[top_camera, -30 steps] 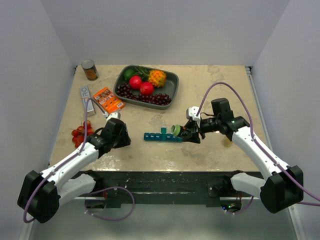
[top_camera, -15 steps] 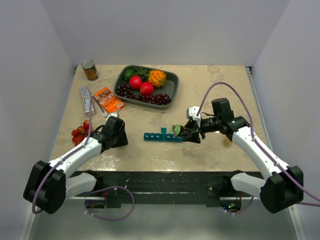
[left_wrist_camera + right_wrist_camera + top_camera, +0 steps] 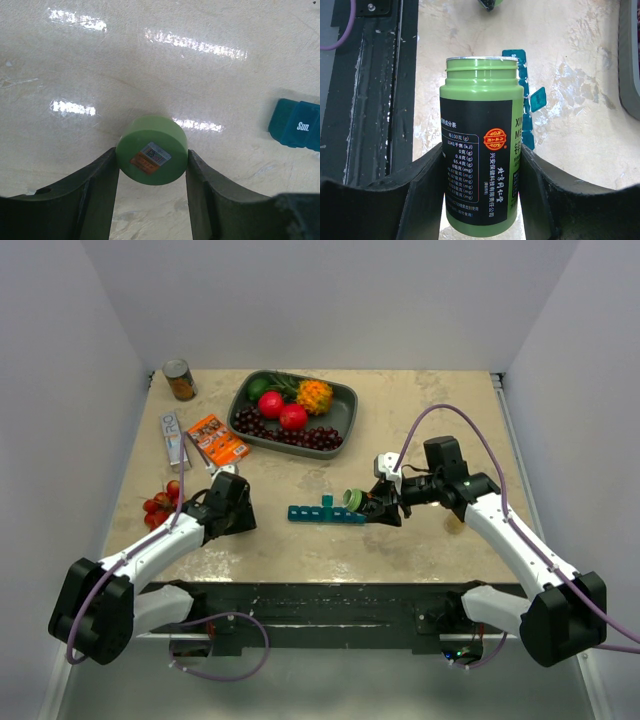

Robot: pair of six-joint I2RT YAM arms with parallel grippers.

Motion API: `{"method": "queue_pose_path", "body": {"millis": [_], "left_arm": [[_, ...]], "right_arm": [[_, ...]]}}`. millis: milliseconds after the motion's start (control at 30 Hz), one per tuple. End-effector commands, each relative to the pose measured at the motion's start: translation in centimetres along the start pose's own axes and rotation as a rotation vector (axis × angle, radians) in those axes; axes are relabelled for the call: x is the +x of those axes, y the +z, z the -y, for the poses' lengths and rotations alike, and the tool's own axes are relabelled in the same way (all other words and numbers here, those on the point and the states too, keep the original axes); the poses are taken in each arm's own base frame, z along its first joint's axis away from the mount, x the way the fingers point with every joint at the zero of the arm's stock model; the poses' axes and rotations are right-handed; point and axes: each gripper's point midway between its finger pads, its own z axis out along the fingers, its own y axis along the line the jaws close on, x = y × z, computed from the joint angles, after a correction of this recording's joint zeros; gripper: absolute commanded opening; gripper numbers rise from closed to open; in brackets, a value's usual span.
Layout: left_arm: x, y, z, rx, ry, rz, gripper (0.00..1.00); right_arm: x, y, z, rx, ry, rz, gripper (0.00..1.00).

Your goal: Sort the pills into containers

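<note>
My left gripper (image 3: pixel 152 161) is shut on a round green cap (image 3: pixel 152 150), held just above the tabletop; in the top view it (image 3: pixel 232 512) sits left of the containers. The containers are a teal-blue pill-organizer strip (image 3: pixel 325 513), whose end marked "Sun." (image 3: pixel 296 125) shows at the right of the left wrist view. My right gripper (image 3: pixel 481 165) is shut on an uncapped green bottle with a black label (image 3: pixel 480 145). The bottle lies sideways with its mouth (image 3: pixel 352 500) over the strip's right end, and one small lid (image 3: pixel 538 99) stands open at the strip's middle. No pills show.
At the back stands a dark grey tray (image 3: pixel 345 400) of fruit. A small can (image 3: pixel 180 380), a white box (image 3: pixel 173 435) and an orange packet (image 3: pixel 217 438) lie at the back left. Red fruits (image 3: pixel 160 505) sit by the left arm. The black table edge (image 3: pixel 320 600) runs in front.
The left arm has come down a little, still holding the cap. The right arm and the bottle have not moved.
</note>
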Motion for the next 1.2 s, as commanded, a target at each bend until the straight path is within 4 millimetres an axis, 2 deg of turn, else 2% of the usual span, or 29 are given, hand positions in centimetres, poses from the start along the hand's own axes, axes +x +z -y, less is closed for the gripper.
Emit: {"method": "queue_pose_path", "body": {"millis": [0,100,233,400,500,700,967,1000,1033,1167], "left_arm": [[-1.3,-0.1,0.1,0.000,-0.004,0.043,0.47],[-1.2,-0.1,0.0,-0.004,-0.004,0.039,0.48],[-1.3,-0.3,0.1,-0.002,-0.009,0.041,0.63],[-1.7,-0.8,0.3,0.009,-0.017,0.052,0.77],[-2.2,-1.3,0.6,0.023,-0.020,0.060,0.82],[-2.9,-2.7,1.1,0.053,-0.017,0.075,0.84],[-4.1,-6.0,4.6,0.281,0.155,0.111,0.85],[-3.8,-6.6,5.5,0.345,0.169,0.103,0.85],[-4.3,-7.4,6.2,0.394,0.188,0.138,0.87],[-5.0,-9.7,8.2,0.528,0.222,0.191,0.88]], "right_arm": [[-1.5,-0.4,-0.2,0.000,-0.056,0.049,0.00],[-1.5,-0.4,-0.2,0.001,-0.056,0.049,0.00],[-1.5,-0.4,-0.2,0.001,-0.052,0.050,0.00],[-1.6,-0.5,-0.2,0.001,-0.055,0.052,0.00],[-1.7,-0.5,-0.2,0.000,-0.058,0.053,0.00],[-1.9,-0.6,-0.2,0.003,-0.054,0.056,0.00],[-3.0,-0.9,-0.2,-0.004,-0.044,0.084,0.00],[-3.1,-1.0,-0.2,-0.003,-0.040,0.088,0.00],[-3.3,-1.1,-0.2,-0.002,-0.041,0.093,0.00],[-3.8,-1.3,-0.2,0.000,-0.038,0.106,0.00]]}}
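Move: Between the left fingertips sits the green lid, practically at the hand point and down at table level. The teal pill box has its middle about 18 cm to the hand's right and 4 cm farther out; the tomatoes are some 18 cm to the left and 5 cm farther out. From the right hand, which holds the open green bottle, the lid lies about 26 cm to the left, roughly level fore-and-aft, and 14 cm lower. Letting go of the green lid on the bare table, the left hand spreads its fingers in place, then lifts clear by about 7.5 cm, swinging some 4 cm to the right, to the pill box's side, late in the rise. The wrist turns clockwise about 15 degrees meanwhile, with its left side dipping and the fingers tipping slightly up. The right hand keeps its hold on the bottle, nearly still. ##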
